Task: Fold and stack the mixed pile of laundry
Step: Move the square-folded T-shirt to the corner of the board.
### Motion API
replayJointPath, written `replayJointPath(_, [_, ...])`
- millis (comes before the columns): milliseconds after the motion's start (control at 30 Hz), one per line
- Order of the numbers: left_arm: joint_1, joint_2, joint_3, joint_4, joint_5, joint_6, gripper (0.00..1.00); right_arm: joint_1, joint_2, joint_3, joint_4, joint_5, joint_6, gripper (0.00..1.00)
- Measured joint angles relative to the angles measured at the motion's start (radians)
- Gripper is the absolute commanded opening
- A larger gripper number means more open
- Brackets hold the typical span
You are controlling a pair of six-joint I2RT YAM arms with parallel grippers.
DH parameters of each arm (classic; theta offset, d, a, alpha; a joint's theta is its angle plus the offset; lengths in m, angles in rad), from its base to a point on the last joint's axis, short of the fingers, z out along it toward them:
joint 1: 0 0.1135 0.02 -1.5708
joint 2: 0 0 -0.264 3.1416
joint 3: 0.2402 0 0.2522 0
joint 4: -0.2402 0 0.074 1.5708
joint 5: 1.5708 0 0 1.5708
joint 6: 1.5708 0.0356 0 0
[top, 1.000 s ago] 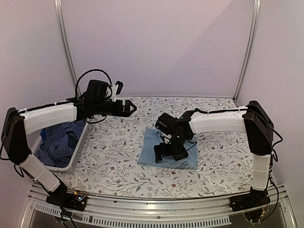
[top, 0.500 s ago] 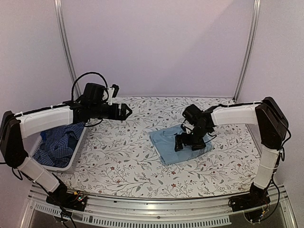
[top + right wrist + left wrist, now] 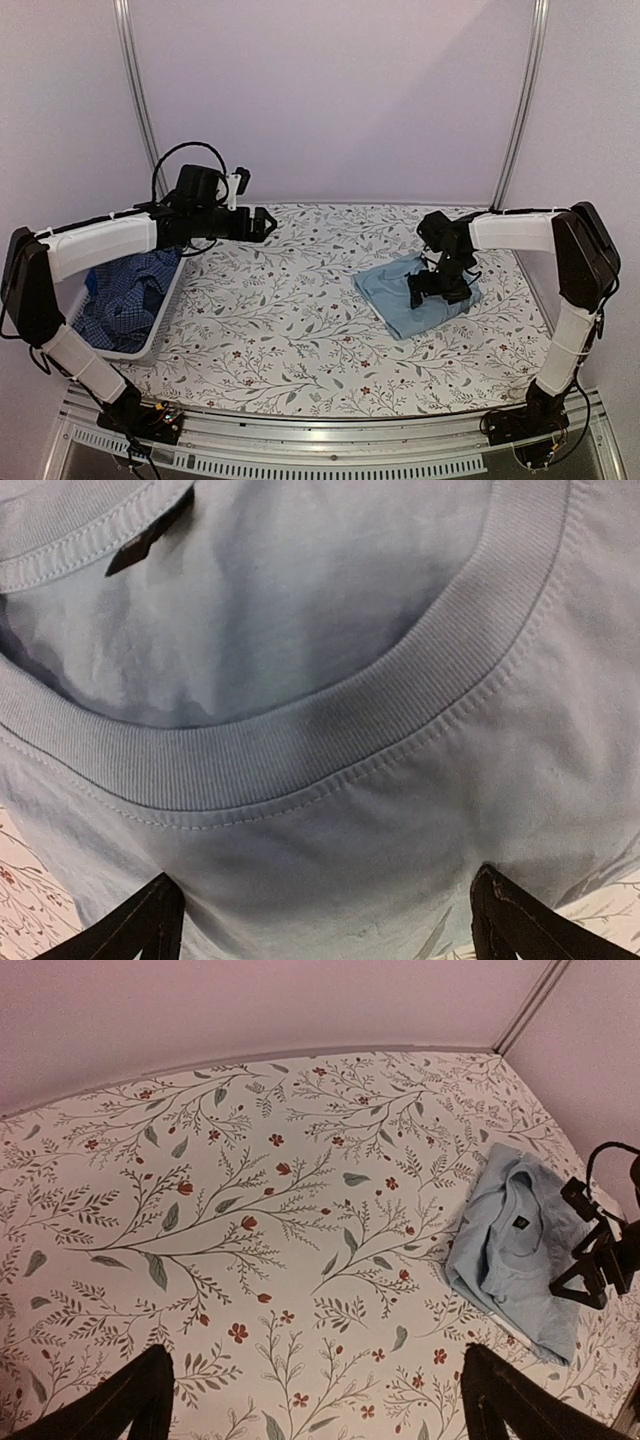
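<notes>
A folded light-blue shirt (image 3: 392,298) lies on the flowered table, right of centre, its ribbed collar (image 3: 300,750) filling the right wrist view. My right gripper (image 3: 440,290) stands open and rests down on the shirt's right part, one finger (image 3: 150,925) on each side of the cloth below the collar, nothing pinched between them. The rest of the mixed laundry pile, with a dark blue check shirt (image 3: 125,295), sits in the white basket (image 3: 165,300) at the left. My left gripper (image 3: 265,222) hovers open and empty over the left middle of the table; the light-blue shirt (image 3: 510,1250) shows at its right.
The basket stands at the table's left edge under my left forearm. Metal frame posts (image 3: 520,100) rise at both back corners before the pale wall. The table's back edge (image 3: 300,1055) runs well beyond the left gripper.
My right gripper has slid the folded light-blue shirt from the table's middle toward the right and back. The left gripper has drawn back slightly.
</notes>
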Motion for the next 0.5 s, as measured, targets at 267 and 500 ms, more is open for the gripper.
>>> replayJointPath(267, [0.002, 0.016, 0.002, 0.001, 0.032, 0.002, 1.0, 0.128, 0.005, 0.247, -0.136, 0.138, -0.021, 0.99])
replayJointPath(500, [0.003, 0.02, 0.016, 0.0, 0.03, -0.005, 1.0, 0.171, 0.174, 0.294, -0.126, 0.137, -0.046, 0.99])
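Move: My right hand, open and pointing down, is on the right half of the square-folded T-shirt. The T-shirt's middle is about 5 cm to its left, level with it and roughly 1 cm lower. The open neckline lies some 6 cm ahead and 4 cm to the left, the shirt's left corner about 21 cm left and 6 cm ahead. From my left hand the T-shirt is roughly 41 cm to the right, 8 cm back and 19 cm below. I lift my open right hand off the T-shirt and hop it to the left, arcing up nearly 7 cm and then back down to just above its starting height. It ends about 7 cm farther left and slightly forward, low over the shirt beside the neckline, fingers still wide, the wrist turned some 10 degrees counter-clockwise. ##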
